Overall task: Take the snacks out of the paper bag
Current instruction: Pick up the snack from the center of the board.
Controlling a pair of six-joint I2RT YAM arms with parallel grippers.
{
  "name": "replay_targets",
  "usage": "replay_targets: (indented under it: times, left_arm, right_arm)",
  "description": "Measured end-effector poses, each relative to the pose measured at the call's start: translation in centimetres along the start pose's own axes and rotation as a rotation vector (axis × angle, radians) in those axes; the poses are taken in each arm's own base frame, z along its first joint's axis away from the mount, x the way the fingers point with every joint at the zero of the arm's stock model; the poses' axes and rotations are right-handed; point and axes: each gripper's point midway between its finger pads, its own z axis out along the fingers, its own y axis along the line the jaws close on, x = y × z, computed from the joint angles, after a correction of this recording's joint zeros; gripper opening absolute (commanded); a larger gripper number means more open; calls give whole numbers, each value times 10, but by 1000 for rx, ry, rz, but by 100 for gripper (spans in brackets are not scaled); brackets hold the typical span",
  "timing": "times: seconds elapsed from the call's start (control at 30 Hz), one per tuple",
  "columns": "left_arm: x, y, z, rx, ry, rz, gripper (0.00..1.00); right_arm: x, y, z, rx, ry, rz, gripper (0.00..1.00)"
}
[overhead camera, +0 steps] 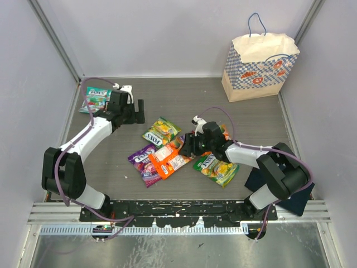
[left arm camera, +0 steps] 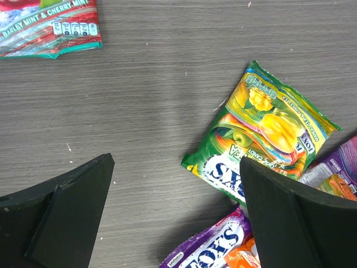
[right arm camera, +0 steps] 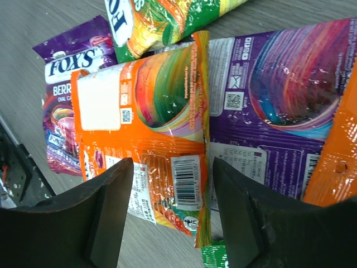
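The paper bag [overhead camera: 259, 64] stands upright at the back right, far from both arms. Several snacks lie flat mid-table: an orange packet [overhead camera: 167, 159] [right arm camera: 156, 111], purple packets [overhead camera: 142, 162] [right arm camera: 290, 84], a green-yellow packet [overhead camera: 161, 132] [left arm camera: 262, 134] and a green one [overhead camera: 216, 167]. A teal packet [overhead camera: 95, 99] [left arm camera: 50, 28] lies at the far left. My right gripper [overhead camera: 187, 146] [right arm camera: 173, 164] is low over the pile, its jaws apart on either side of the orange packet's barcode end. My left gripper [overhead camera: 136, 111] [left arm camera: 177, 167] hovers wide open above bare table, left of the green-yellow packet.
A dark navy cloth [overhead camera: 284, 198] lies under the right arm's base at the near right. Grey walls close in the table on the left, back and right. A metal rail [overhead camera: 178, 212] runs along the near edge.
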Motion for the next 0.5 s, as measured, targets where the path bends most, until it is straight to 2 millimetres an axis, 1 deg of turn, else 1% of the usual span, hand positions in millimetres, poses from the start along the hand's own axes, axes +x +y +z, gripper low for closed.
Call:
replay_targets:
  times: [0.07,0.1,0.23,0.27,0.3,0.4,0.5]
  left_arm:
    - [-3,0,-4,2,-12,0,98]
    - [-5,-1,-6,3,-20,-1,98]
    - [-12,-2,-14,9,-46,-2,98]
    - [-13,-1,-15,7,-51,-2,98]
    - [-14,-1,-16,7,-54,-2,98]
    - [-17,0,-19,-1,-64,-2,98]
    - [-19,2,-21,-11,-74,-3,98]
  right_arm:
    - [-1,3,0,-21,-5,3,55]
    - [-2,5,0,-28,-6,2,49]
    - [-3,8,-1,-55,-5,12,13]
    - [-3,9,-1,-62,-4,12,7]
    - [-3,10,-2,-73,-1,18,2]
    - [-3,13,-3,-94,8,23,1]
    - [-9,17,-4,-98,19,11,1]
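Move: Close below the right hand lies the near edge of the orange snack bag, its middle about 6 cm to the left, 4 cm back and 2 cm down. The purple bag half under it is 2 cm ahead and 1 cm right; the green mango bag is 7 cm ahead and 9 cm left; the other orange bag is 4 cm ahead and 10 cm right. From the left hand, the orange bag is some 17 cm back, 15 cm right and 10 cm below. Closing its fingers from about two-thirds open to practically shut, the right hand pinches the sealed edge of the orange bag at its right-hand end while easing up roughly 1.5 cm and a touch to the left, barely turning. Clear of the bags, the left hand, still wide open, rises nearly 3 cm. ##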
